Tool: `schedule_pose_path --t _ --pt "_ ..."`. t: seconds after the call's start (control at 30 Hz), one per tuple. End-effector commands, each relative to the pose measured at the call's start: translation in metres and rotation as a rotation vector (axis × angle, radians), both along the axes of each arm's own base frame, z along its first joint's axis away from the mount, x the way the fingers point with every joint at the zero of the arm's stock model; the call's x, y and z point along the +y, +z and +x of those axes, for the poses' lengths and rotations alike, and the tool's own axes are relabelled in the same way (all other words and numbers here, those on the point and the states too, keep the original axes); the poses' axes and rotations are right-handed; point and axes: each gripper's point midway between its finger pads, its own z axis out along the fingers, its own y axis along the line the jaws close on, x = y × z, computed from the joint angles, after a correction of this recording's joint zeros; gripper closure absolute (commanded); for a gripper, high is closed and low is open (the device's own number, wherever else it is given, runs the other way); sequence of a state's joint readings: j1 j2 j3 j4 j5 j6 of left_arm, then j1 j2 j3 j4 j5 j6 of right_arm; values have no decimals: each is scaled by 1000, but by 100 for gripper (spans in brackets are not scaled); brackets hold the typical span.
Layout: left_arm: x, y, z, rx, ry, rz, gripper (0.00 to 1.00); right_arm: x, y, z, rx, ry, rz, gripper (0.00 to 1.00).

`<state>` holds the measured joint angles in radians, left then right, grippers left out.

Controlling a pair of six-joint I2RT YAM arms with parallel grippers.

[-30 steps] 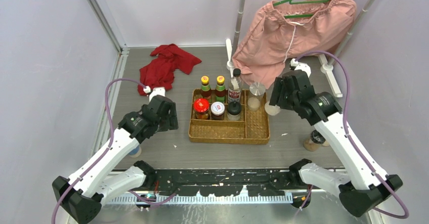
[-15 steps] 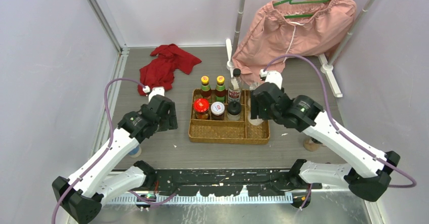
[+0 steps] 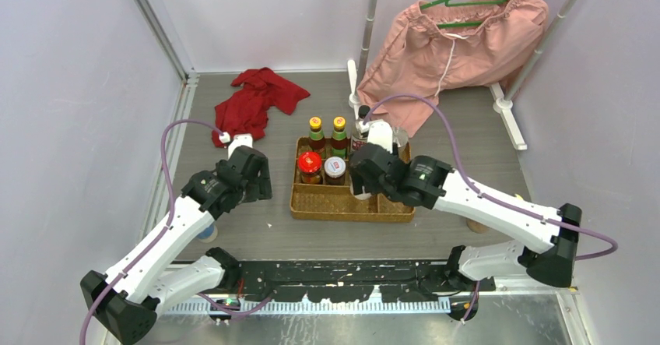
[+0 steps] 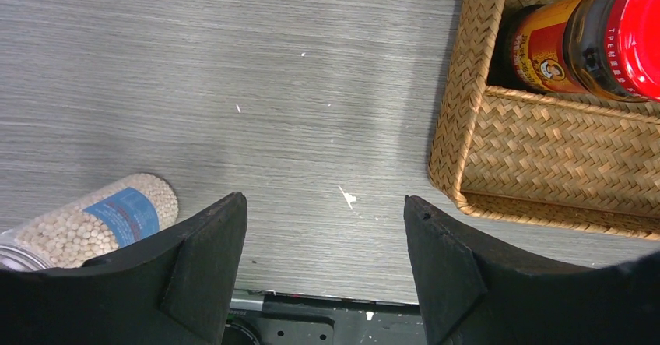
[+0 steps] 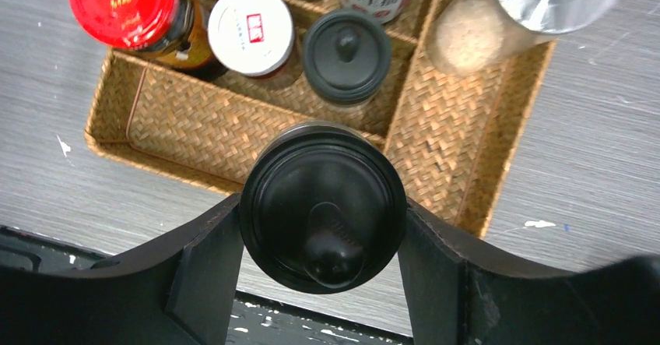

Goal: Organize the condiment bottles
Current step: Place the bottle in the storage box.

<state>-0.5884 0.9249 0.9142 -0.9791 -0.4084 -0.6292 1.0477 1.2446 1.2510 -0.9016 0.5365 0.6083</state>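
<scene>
My right gripper [image 5: 321, 206] is shut on a black-lidded shaker [image 5: 315, 170], held above the front rim of the wicker tray [image 5: 194, 127]. In the tray stand a red-lidded jar [image 5: 123, 6], a white-lidded jar [image 5: 251, 29], a black-lidded jar [image 5: 346, 55] and a silver-lidded shaker [image 5: 475, 37]. From above, two yellow-capped sauces [image 3: 315, 131] [image 3: 339, 131] and a tall black-capped bottle [image 3: 363, 114] fill the tray's back row, and the right gripper [image 3: 364, 177] hides the middle. My left gripper [image 4: 323, 201] is open over bare table left of the tray [image 4: 447, 127]. A bottle of pale beads [image 4: 93, 220] stands beside its left finger.
A brown bottle [image 3: 475, 225] stands on the table right of the tray, partly behind the right arm. At the back lie a red cloth [image 3: 257, 100] and a white stand [image 3: 354, 88], with pink shorts [image 3: 455, 41] hanging on a green hanger.
The right arm has swung left from beside the tray's right end to over its middle. The left arm has stayed still.
</scene>
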Motion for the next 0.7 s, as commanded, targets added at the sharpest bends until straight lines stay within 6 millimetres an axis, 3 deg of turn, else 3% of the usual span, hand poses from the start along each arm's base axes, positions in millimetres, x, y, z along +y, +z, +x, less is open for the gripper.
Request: schedule_pose_path --t 0.0,0.37,0.67 --pt "2 15 6 -45 32 -12 26 27 0 4 -56 -16 89 48" --pt "0 7 4 -33 30 -26 26 55 -37 -11 -32 27 37 48" --pt "-2 5 3 -33 29 -40 26 47 -67 -6 -44 -3 -40 48"
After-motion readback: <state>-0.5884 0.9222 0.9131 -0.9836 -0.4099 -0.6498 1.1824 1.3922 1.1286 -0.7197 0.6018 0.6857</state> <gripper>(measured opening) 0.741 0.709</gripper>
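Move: The black-capped bottle in my right hand is going to the empty front compartment, whose middle lies about 7 cm to my left, 1 cm ahead and roughly 20 cm below. Behind its divider, some 6 cm ahead, stand the other black-capped bottle (1 cm left), the white-lidded jar (7 cm left) and the red-lidded jar (13 cm left). My left hand has that compartment about 18 cm to its right, 1 cm ahead and 14 cm below. I lower the upright bottle with my right hand, some 6 cm down and nearly 5 cm to my left, towards the empty front compartment. I ease back about 2 cm on the way, then start creeping forward again at the end. My fingers keep their grip at the cap end, and the wrist barely turns. ##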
